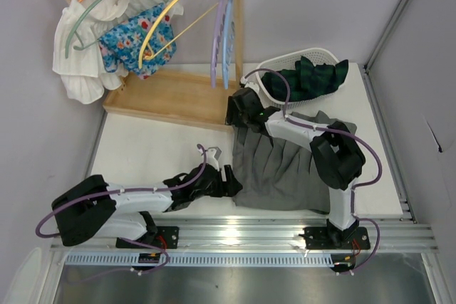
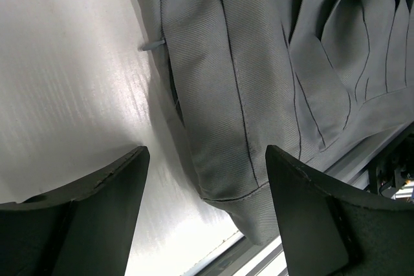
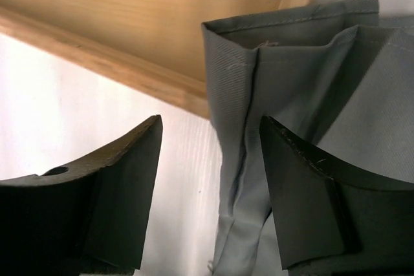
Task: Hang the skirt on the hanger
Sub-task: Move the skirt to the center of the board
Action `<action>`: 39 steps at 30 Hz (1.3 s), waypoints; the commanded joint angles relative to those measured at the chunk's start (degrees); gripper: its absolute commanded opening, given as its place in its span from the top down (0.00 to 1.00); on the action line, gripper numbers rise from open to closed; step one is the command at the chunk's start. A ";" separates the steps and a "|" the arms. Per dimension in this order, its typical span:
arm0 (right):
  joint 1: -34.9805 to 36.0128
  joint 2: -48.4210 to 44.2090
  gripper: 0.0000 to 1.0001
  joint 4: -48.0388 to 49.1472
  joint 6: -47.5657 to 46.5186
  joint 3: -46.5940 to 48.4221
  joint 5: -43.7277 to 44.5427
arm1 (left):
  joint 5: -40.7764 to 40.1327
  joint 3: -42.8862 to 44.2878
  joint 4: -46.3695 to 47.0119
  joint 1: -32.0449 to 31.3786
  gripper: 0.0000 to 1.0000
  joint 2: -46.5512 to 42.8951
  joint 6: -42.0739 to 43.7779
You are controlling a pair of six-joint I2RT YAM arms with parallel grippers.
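A grey pleated skirt [image 1: 278, 165] lies flat on the white table, right of centre. My left gripper [image 1: 229, 181] is open at the skirt's near-left corner. In the left wrist view that hemmed corner [image 2: 233, 179] lies between the spread fingers of the left gripper [image 2: 206, 153]. My right gripper [image 1: 239, 115] is open at the skirt's far-left corner, beside the wooden rack base. In the right wrist view the folded skirt edge [image 3: 239, 95] sits just ahead of the right gripper's [image 3: 210, 119] open jaws. An empty yellow hanger [image 1: 171, 19] and purple and blue hangers [image 1: 222, 33] hang on the rack.
The wooden rack base [image 1: 171, 94] stands at the back left, with a white garment [image 1: 78, 62] and a floral one [image 1: 132, 40] hanging above it. A white basket [image 1: 299, 55] holding dark green plaid cloth sits at the back right. A metal rail [image 1: 242, 229] runs along the near edge.
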 commanded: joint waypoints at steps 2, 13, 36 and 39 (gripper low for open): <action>0.60 2.07 0.36 -0.72 -1.55 3.12 6.35 | -0.69 0.53 4.28 -1.02 0.22 1.18 -0.87; 0.60 1.64 1.00 -1.07 -3.83 5.23 8.11 | -1.39 4.05 4.11 -2.25 0.53 7.86 -1.40; -5.46 -16.46 1.00 2.36 -0.58 -3.72 1.78 | -14.49 13.54 -22.08 0.75 1.00 -15.69 27.59; -8.18 -22.70 1.00 0.60 0.39 -9.78 0.90 | -13.52 16.17 -22.17 -2.33 1.00 -13.06 30.50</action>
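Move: Just under the left hand, about 2 cm to its right and 2 cm below, lies the skirt's near-left edge, with the wooden tray's middle some 28 cm ahead and 17 cm left. The right hand has the skirt's far-left corner about 1 cm ahead, 1 cm right and 2 cm below. From it the wooden tray's middle is roughly 19 cm left and 5 cm ahead, the laundry basket's middle 20 cm right and 12 cm ahead. Dipping a centimetre or two onto the skirt, both grippers shut from open, pinching its left side at the far corner and near the hem, the right one closing first. Both then lift: the left rises some 10 cm while drawing left and forward, fingertips tilting up about 20 degrees; the right holds briefly, then climbs about 11 cm and swings right, away from the tray. ##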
